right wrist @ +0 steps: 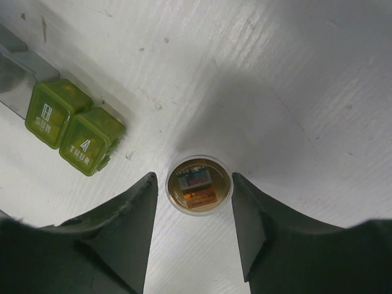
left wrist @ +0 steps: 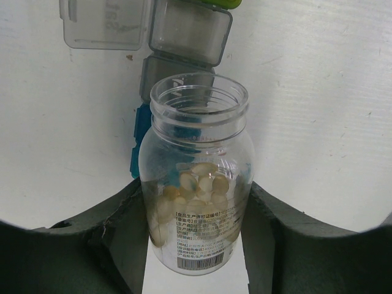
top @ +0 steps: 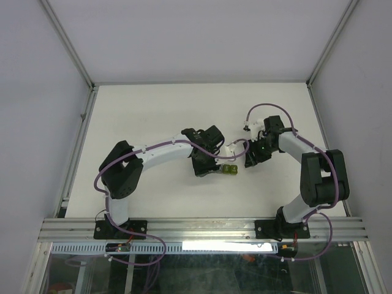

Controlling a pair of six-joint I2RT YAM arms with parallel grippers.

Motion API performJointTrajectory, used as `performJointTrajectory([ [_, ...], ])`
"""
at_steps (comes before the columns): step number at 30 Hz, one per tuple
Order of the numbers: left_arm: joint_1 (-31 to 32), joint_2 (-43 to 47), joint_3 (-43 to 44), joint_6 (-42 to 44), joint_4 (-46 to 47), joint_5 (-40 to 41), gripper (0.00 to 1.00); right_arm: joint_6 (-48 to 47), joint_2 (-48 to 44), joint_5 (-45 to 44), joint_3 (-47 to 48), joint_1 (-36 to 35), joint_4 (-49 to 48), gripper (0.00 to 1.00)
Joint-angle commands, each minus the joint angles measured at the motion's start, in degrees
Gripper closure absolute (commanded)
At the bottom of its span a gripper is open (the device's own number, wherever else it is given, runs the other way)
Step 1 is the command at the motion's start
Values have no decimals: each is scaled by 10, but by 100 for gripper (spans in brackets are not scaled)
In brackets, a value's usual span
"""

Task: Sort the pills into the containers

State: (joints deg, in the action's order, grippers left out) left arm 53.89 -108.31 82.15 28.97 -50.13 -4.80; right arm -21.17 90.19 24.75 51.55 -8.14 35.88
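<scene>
My left gripper (left wrist: 196, 186) is shut on a clear, uncapped pill bottle (left wrist: 197, 141), which is tipped toward the containers. Pale oval pills (left wrist: 205, 184) lie heaped inside the bottle. The containers (left wrist: 187, 30) are a joined strip just past the bottle's mouth: grey compartments, one with its clear lid (left wrist: 104, 24) swung open, and a teal one (left wrist: 142, 122) partly behind the bottle. My right gripper (right wrist: 193, 179) stands open around a round white cap (right wrist: 198, 184) lying inside-up on the table, with a small gap on each side. Two shut green compartments (right wrist: 64, 125) lie to its left.
From above, both grippers meet at mid-table, the left gripper (top: 211, 166) and the right gripper (top: 250, 160) either side of the strip's green end (top: 229, 169). White walls and metal frame posts (top: 79, 131) bound the white table.
</scene>
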Motion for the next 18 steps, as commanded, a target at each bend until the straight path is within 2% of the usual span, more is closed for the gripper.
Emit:
performJointTrajectory([
  [1, -4, 1, 28, 5, -5, 12, 100, -8, -8, 2, 25, -3, 0, 41],
  [5, -3, 2, 21, 28, -7, 17, 100, -11, -14, 4, 25, -3, 2, 29],
  [18, 2, -10, 39, 39, -34, 6, 100, -14, -16, 12, 28, 1, 7, 23],
])
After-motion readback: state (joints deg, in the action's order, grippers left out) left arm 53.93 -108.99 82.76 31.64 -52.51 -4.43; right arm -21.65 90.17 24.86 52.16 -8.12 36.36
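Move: The jar's amber lid is between my right fingertips, less than a couple of centimetres over the bare table I am setting it on. From that hand, the pill box's two green cells lie some 8 cm left and 3 cm back, about 1 cm lower. The jar in my left fingers is about 16 cm left and 4 cm back, and the white bottle stands roughly 12 cm ahead and 3 cm right. From my left hand, the lid is about 16 cm right, 4 cm ahead and 3 cm lower. I keep my right hand in place just above the table and spread its fingers from about half to three quarters open, letting go of the jar's lid so both fingertips stand well clear of it. My left hand keeps its grip on the open jar of softgels beside the pill box, drifting left only about half a centimetre. ##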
